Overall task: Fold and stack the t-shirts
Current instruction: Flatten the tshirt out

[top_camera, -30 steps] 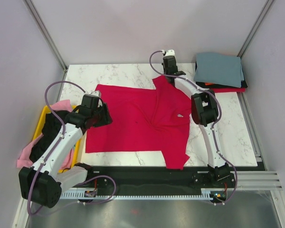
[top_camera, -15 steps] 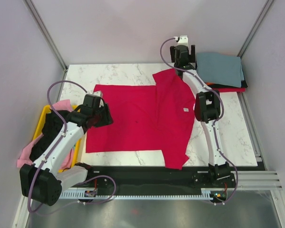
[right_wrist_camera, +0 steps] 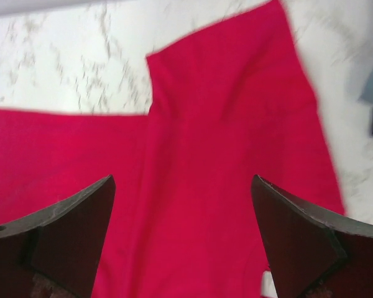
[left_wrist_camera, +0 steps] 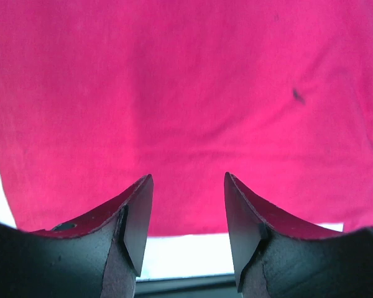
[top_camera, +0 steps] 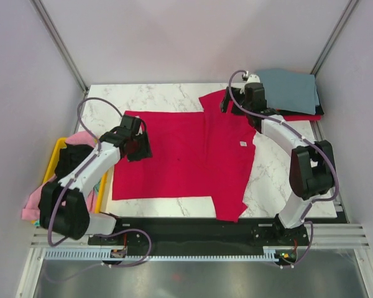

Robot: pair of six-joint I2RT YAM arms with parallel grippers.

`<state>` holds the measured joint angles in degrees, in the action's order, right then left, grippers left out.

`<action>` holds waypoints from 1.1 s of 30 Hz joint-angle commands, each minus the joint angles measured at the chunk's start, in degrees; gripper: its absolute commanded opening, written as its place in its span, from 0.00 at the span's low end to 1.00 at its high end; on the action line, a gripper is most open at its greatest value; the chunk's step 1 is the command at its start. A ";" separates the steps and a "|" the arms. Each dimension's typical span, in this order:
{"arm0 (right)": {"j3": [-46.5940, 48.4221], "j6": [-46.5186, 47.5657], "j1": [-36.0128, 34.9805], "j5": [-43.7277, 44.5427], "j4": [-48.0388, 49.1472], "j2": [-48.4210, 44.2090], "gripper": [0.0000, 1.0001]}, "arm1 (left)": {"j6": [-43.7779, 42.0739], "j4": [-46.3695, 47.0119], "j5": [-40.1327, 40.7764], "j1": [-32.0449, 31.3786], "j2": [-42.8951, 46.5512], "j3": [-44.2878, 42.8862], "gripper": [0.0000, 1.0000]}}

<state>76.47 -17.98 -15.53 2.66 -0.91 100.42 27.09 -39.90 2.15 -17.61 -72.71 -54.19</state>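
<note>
A crimson-red t-shirt [top_camera: 174,155] lies spread flat on the marble table, its right side unfolded with a small white neck tag [top_camera: 241,144] showing. My left gripper [top_camera: 139,148] hovers over the shirt's left part, open, and the left wrist view shows only red cloth [left_wrist_camera: 186,93] and the white table between its fingers [left_wrist_camera: 188,177]. My right gripper [top_camera: 231,103] hangs above the shirt's far right corner, open wide with nothing in it [right_wrist_camera: 183,180]. Folded t-shirts are stacked at the back right, a grey-blue one [top_camera: 287,89] on top.
A yellow bin [top_camera: 55,155] stands off the table's left edge, holding pink cloth [top_camera: 81,138] and black cloth [top_camera: 65,162]. Grey walls and metal posts close in the table. A black rail [top_camera: 193,228] runs along the near edge.
My right gripper opened and let go of the shirt's folded side, which now lies flat; it rose, then swung back right. My left gripper shifted slightly right over the shirt.
</note>
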 commanded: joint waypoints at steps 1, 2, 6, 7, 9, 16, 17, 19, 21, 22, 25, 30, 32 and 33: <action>-3.53 -6.19 0.06 -12.66 -3.48 3.46 0.98 | 2.96 4.65 1.80 0.11 -8.65 -6.78 0.57; -2.47 -6.28 0.15 -13.72 -4.88 4.51 0.98 | 3.31 5.00 2.67 0.12 -13.29 -10.72 0.57; 4.38 -6.46 0.24 -13.29 -10.85 11.96 0.98 | 2.97 5.71 5.05 1.87 -25.79 -20.84 0.57; 7.79 -6.02 0.15 -12.94 -12.18 13.56 0.98 | 2.97 5.62 4.62 2.48 -27.91 -25.13 0.57; 10.88 -5.49 0.24 -9.97 -15.51 18.02 0.98 | 2.71 5.19 4.70 3.63 -34.56 -28.93 0.57; 21.86 -5.57 2.34 -4.86 -19.83 29.91 0.98 | 1.92 1.32 2.24 7.50 -50.84 -45.44 0.56; 22.67 -6.27 3.30 -4.68 -19.92 30.88 0.98 | 1.13 0.79 2.07 8.19 -52.78 -47.13 0.57; 25.56 -6.72 3.93 -4.41 -19.84 33.69 0.98 | 0.51 -1.31 1.54 9.42 -58.04 -52.64 0.56; 29.76 -6.63 4.54 -4.68 -20.10 37.10 0.98 | 0.07 -3.42 0.75 10.48 -61.57 -57.14 0.56; 31.36 -6.55 4.72 -4.50 -20.36 38.17 0.98 | -0.02 -5.34 0.23 11.44 -64.98 -61.69 0.56; 38.28 -6.28 5.33 -4.32 -21.59 42.74 0.98 | -1.07 -7.99 0.31 12.50 -69.14 -70.57 0.56; 48.93 -6.02 6.65 -3.27 -22.91 48.63 0.98 | -2.30 -9.23 -1.89 14.70 -76.35 -81.49 0.57; 49.74 -7.15 7.18 -3.01 -23.52 48.73 0.98 | -3.97 -8.97 -3.73 14.71 -77.67 -86.68 0.59; 49.14 -7.77 7.35 -3.44 -23.44 48.38 0.98 | -4.32 -8.71 -4.17 14.71 -78.37 -88.26 0.59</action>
<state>125.03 -24.21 -9.47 -2.52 -18.55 145.97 26.74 -46.96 0.16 -3.42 -148.29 -137.19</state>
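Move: The left hand hovers over the red t-shirt, whose far edge lies about 27 cm ahead, 4 cm left and 9 cm below; the far-left corner is 5 cm left of that spot. The right hand's far sleeve is about 9 cm ahead, 6 cm left and 15 cm below. From the right hand, the white tag lies some 13 cm back and 5 cm right, the folded stack 13 cm ahead and 29 cm right. Left reaches 32 cm forward, sinking, right drops then sweeps 14 cm forward; both open hands drag the shirt outward. ##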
